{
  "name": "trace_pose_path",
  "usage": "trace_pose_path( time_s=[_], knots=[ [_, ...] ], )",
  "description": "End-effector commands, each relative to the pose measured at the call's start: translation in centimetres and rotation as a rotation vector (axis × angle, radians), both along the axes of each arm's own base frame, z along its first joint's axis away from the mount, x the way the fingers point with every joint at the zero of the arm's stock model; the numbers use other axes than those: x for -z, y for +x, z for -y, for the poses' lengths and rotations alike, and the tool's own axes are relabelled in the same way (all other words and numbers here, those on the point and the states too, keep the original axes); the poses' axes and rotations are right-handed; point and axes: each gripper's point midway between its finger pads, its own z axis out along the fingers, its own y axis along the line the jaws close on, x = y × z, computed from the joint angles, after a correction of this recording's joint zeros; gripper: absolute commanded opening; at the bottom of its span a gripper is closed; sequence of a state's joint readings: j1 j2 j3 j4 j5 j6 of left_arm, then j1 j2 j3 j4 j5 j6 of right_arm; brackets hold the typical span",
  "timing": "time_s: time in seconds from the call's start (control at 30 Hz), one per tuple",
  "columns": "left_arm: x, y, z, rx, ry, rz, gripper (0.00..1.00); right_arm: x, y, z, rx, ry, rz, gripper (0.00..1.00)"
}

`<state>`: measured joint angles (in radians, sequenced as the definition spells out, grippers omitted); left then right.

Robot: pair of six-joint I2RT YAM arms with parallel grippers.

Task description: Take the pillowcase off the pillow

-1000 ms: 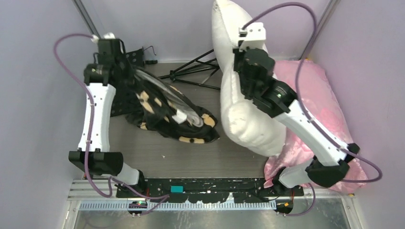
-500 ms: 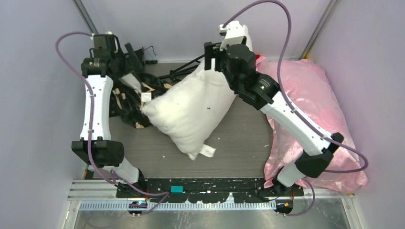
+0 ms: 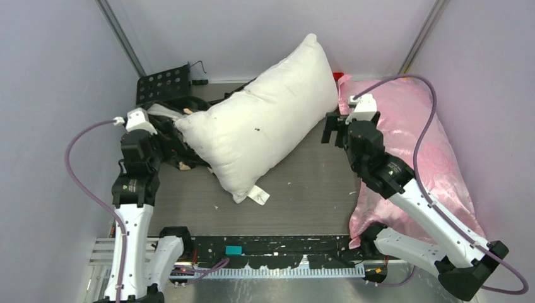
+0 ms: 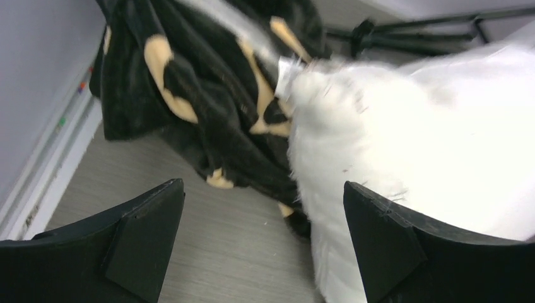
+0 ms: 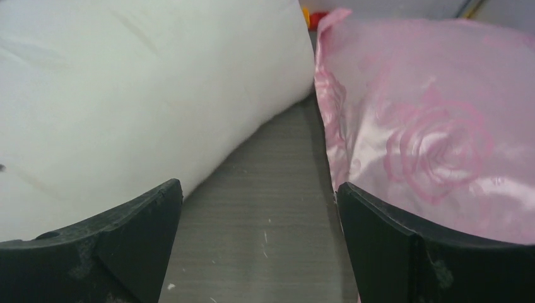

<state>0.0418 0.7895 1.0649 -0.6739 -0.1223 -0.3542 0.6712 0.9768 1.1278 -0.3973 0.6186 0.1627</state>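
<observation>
The white pillow [image 3: 265,129] lies bare and slantwise across the middle of the table, its small tag at the near corner. The black pillowcase [image 4: 189,82] with tan motifs is bunched at the left, its right part under the pillow's [image 4: 435,139] left end; the overhead view shows a dark heap of pillowcase [image 3: 180,158] with bits of tan. My left gripper [image 4: 263,186] hovers open over bare table just in front of that heap, holding nothing. My right gripper [image 5: 258,186] is open and empty above the gap between the pillow [image 5: 126,95] and the pink one. From above, the right gripper [image 3: 333,129] sits off the pillow's right edge.
A shiny pink satin pillow [image 3: 410,126] fills the right side, partly under my right arm. A black perforated stand [image 3: 163,82] and thin black tripod legs [image 4: 435,22] are at the back left. Purple walls close in on three sides.
Both grippers opened and let go. The pillow dropped from the right gripper's hold and now lies flat, partly over the pillowcase. Both arms drew back toward the near edge.
</observation>
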Motion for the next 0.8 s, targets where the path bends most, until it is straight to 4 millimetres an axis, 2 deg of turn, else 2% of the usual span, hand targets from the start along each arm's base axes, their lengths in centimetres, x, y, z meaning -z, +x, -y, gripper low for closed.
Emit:
trace_pose_path(
  time_s=[0.0, 0.1, 0.2, 0.3, 0.37, 0.5, 0.67, 0.77],
  knots=[
    [3.8, 1.0, -0.8, -0.024, 0.04, 0.057, 1.0, 3.9, -0.3, 1.8, 0.063, 0.098, -0.005, 0.96],
    [5.7, 0.6, -0.9, -0.039, 0.034, 0.117, 1.0, 7.5, 0.0, 3.2, 0.111, 0.084, -0.066, 0.98],
    [6.6, 0.7, -1.3, -0.073, 0.021, 0.182, 1.0, 10.5, 0.6, 4.9, 0.156, 0.093, -0.104, 1.0],
    [8.3, 1.1, -1.9, -0.126, -0.001, 0.169, 1.0, 12.3, 1.7, 7.1, 0.189, 0.143, -0.097, 1.0],
    [9.9, 1.4, -2.0, -0.139, -0.012, 0.133, 1.0, 13.9, 2.2, 7.5, 0.165, 0.155, -0.102, 1.0],
    [12.4, 2.2, -2.3, -0.142, 0.01, 0.106, 1.0, 16.0, 3.4, 9.2, 0.167, 0.086, -0.047, 0.99],
    [15.0, 3.4, -2.2, -0.091, 0.08, 0.155, 1.0, 18.8, 4.9, 12.4, 0.323, 0.051, -0.034, 1.0],
    [17.9, 3.9, -2.1, -0.08, 0.085, 0.124, 1.0, 21.0, 5.8, 13.8, 0.392, -0.009, -0.039, 1.0]
  ],
)
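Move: The pillowcase lies bunched about 11 cm ahead of the empty left hand, 4 cm to its left and some 24 cm below. From that hand the white pillow is about 16 cm ahead and 25 cm right, and the black perforated plate some 29 cm ahead and 5 cm left. From the empty right hand, the white pillow's middle is about 14 cm ahead, 24 cm left and 24 cm down; the pink pillow's is level with it, some 28 cm right and 26 cm down. Lower both wide-open grippers, holding nothing. Sink the left about 19 cm towards the near edge of the pillowcase, pausing the descent midway, and stop above the table short of the cloth. Bring the right down some 22 cm while swinging it right, sideways off the white pillow to the pink pillow's inner edge, tipping the fingers down slightly and turning them clockwise. ##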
